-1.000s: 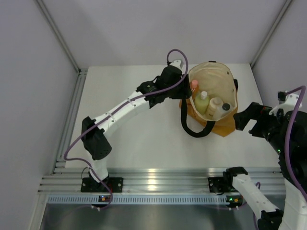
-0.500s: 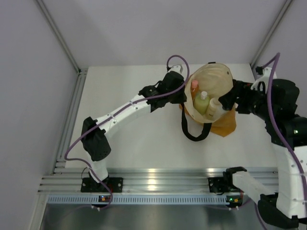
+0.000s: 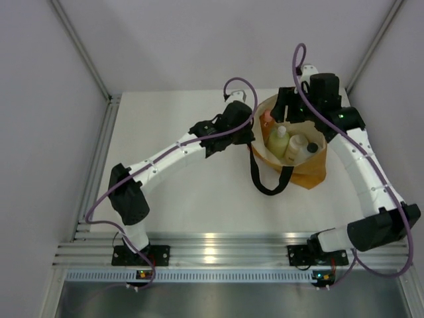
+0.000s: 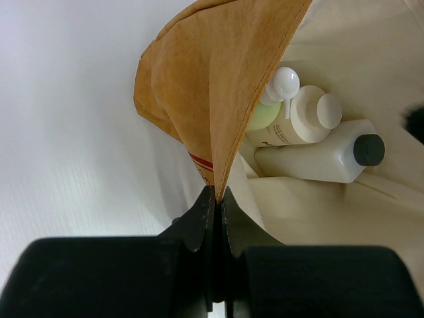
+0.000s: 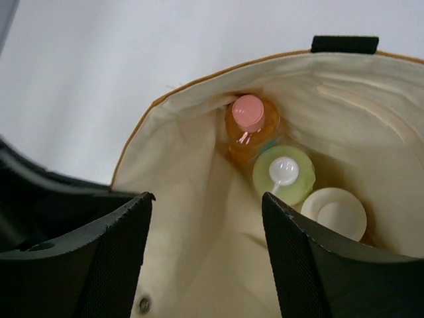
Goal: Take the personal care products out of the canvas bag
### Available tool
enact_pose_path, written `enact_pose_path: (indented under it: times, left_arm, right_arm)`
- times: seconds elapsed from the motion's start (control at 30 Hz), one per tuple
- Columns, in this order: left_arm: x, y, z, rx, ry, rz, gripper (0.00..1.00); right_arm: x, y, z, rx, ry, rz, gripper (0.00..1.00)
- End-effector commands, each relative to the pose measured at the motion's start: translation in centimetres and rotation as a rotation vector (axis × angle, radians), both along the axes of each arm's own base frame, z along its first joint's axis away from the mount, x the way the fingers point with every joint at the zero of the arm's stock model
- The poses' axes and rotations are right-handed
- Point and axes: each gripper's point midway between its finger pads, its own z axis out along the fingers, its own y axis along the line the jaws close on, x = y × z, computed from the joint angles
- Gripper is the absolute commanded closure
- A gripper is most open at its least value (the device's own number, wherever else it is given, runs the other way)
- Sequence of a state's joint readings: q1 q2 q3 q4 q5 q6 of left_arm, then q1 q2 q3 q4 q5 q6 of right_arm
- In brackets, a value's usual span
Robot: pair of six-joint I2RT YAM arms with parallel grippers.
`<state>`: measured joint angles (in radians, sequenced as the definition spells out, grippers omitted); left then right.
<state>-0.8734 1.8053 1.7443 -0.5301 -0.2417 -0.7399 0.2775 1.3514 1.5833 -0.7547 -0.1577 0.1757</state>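
The canvas bag [image 3: 306, 171] lies at the table's far right, its mouth facing up. My left gripper [image 4: 217, 192] is shut on the bag's tan rim [image 4: 199, 86], at the left edge [image 3: 254, 138]. Inside stand the personal care products: an orange bottle with a pink cap [image 5: 248, 126], a yellow-green one with a white cap [image 5: 285, 173], a squat cream one [image 5: 334, 212] and a clear-white one with a black cap [image 4: 324, 159]. My right gripper [image 5: 207, 199] hangs open over the cream lining [image 5: 192, 159], just behind the bottles, with nothing between its fingers.
One black loop handle [image 3: 268, 180] lies on the table in front of the bag; the other [image 5: 344, 44] sits at the far rim. Grey walls close in the table at the back and both sides. A metal rail [image 3: 212, 252] runs along the near edge.
My right arm has swung from the right side to above the bag's far rim, its jaws narrowing somewhat. My left gripper has shut on the rim and drawn it slightly left.
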Motion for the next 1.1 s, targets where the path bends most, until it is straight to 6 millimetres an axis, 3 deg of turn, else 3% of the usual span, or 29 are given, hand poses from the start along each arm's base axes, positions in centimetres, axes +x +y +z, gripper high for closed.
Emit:
enact_pose_path:
  times: [0.0, 0.23, 0.33, 0.53, 0.67, 0.83, 1.07]
  left_arm:
    - [0.8, 0.5, 4.9, -0.098, -0.079, 0.072, 1.00]
    - [1.5, 0.1, 6.0, -0.182, -0.058, 0.146, 1.00]
    - [1.5, -0.8, 6.8, -0.216, -0.050, 0.125, 1.00]
    - [1.5, -2.4, 6.5, -0.233, -0.023, 0.078, 1.00]
    - [1.5, -2.7, 6.5, -0.227, -0.029, 0.058, 1.00]
    - [1.7, -3.0, 6.1, -0.214, -0.030, 0.049, 1.00]
    - [1.7, -3.4, 5.6, -0.210, -0.022, 0.031, 1.00]
  right_arm:
    - [4.1, 0.3, 0.2, -0.066, -0.125, -0.026, 0.36]
    - [8.4, 0.7, -4.5, -0.100, -0.137, -0.074, 0.44]
    - [10.0, 0.8, -5.7, -0.094, -0.165, -0.102, 0.44]
    - [12.0, 2.3, -7.8, -0.081, -0.150, -0.092, 0.42]
    - [12.6, 2.4, -9.4, -0.088, -0.124, -0.095, 0.43]
    - [11.7, 3.1, -10.8, -0.102, -0.113, -0.070, 0.45]
    - [11.2, 2.9, -12.8, -0.153, -0.093, -0.070, 0.67]
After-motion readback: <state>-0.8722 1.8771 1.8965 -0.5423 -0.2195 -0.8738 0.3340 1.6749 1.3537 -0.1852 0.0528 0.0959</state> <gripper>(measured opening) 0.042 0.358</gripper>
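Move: Inside the open bag, the orange bottle with the pink cap stands about 12 cm ahead of the empty right hand, 2 cm to its left, its middle some 18 cm below. The green pump bottle is roughly 7 cm nearer and 4 cm farther right than the orange bottle, and the cream bottle about 9 cm nearer and 8 cm farther right. From the left hand, shut on the bag's left rim, the orange bottle lies about 10 cm ahead, 6 cm right and 10 cm below. Diving down into the bag's mouth, the right hand sinks some 13 cm and reaches about 11 cm forward towards the orange bottle, the last stretch mostly straight down; its part-open fingers narrow and close in on either side of the pink cap, seeming to touch it. The left hand keeps its pinch on the rim, drawing it up about 3 cm and nearly as far right, with a slight roll. ##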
